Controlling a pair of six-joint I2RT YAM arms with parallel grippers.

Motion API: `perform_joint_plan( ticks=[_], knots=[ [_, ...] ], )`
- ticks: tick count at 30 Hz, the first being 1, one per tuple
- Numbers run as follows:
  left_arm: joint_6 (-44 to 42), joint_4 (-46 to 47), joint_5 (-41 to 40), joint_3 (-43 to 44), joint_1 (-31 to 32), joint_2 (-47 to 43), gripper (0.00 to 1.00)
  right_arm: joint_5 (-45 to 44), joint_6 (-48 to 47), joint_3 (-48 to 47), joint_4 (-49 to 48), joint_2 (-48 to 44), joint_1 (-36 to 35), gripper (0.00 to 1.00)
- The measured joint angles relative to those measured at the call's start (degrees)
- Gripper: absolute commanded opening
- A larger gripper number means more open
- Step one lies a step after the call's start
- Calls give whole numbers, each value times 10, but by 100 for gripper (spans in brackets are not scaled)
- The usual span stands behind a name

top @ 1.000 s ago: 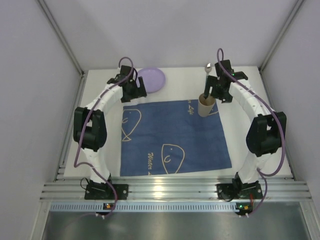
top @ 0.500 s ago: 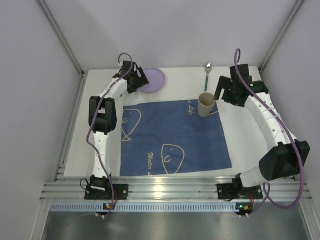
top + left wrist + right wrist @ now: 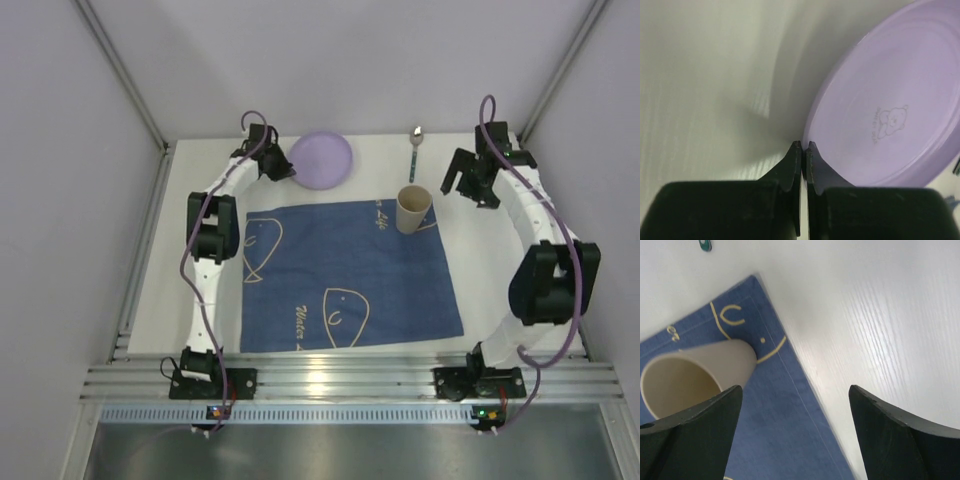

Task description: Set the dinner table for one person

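The white dinner table [image 3: 375, 170] carries a blue placemat [image 3: 345, 275]. A purple plate [image 3: 322, 158] [image 3: 890, 110] sits at the back left, off the mat. My left gripper [image 3: 284, 166] [image 3: 803, 145] is shut on its left rim, one finger over the plate and one outside it. A beige cup [image 3: 413, 208] [image 3: 690, 375] stands upright on the mat's far right corner. My right gripper [image 3: 470, 186] [image 3: 795, 390] hangs open to the right of the cup, over the mat's edge, with nothing in it. A spoon [image 3: 414, 152] lies behind the cup.
Grey walls enclose the table on three sides. A silver metal rail [image 3: 350, 380] runs along the near edge by both arm bases. The spoon's green handle tip [image 3: 705, 245] shows at the top of the right wrist view.
My left gripper has closed on the plate's rim, and the plate has shifted right. My right gripper has moved off the cup to the right and stays open.
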State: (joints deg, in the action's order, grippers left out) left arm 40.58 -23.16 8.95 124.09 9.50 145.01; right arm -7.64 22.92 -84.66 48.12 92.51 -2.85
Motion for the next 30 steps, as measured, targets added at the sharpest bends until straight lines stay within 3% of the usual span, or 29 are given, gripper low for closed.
perform_joint_plan(
  ticks=[4, 6, 13, 20, 24, 27, 30],
  knots=[
    [-2, -6, 18, -10, 2, -8, 0, 39, 1, -94, -38, 132, 20, 87],
    [-4, -7, 20, -58, 5, -32, 0, 59, 2, -167, -50, 204, 22, 87],
    [-19, -42, 20, -252, 42, -227, 0, 102, 14, -480, -63, 445, 15, 87],
    [-37, -76, 22, -355, 86, -436, 0, 101, 21, -508, -78, 521, -17, 85],
    [-49, -107, 16, -388, 90, -497, 0, 81, 16, -534, -83, 560, -46, 81],
    [-52, -134, 9, -435, 98, -525, 0, 53, 10, -552, -81, 563, -67, 71],
    [-52, -165, 5, -490, 108, -541, 0, 19, 3, -562, -76, 574, -80, 53]
  ],
)
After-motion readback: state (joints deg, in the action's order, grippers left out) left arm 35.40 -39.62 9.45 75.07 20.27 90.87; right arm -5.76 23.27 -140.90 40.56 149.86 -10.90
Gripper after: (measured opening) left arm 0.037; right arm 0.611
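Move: The left hand already pinches the plate's left rim, the plate's middle being 6 cm right and 3 cm ahead. The mat's middle lies about 24 cm back and 12 cm right, 3 cm below; the cup 11 cm back, 24 cm right, at about its height. From the empty right hand the spoon's middle is roughly 28 cm ahead, 9 cm left and 16 cm below, with the cup 10 cm ahead, 11 cm left and 12 cm below. Left carries the plate some 28 cm back, raised over the mat; right reaches forward-down to the spoon, starting to close. ##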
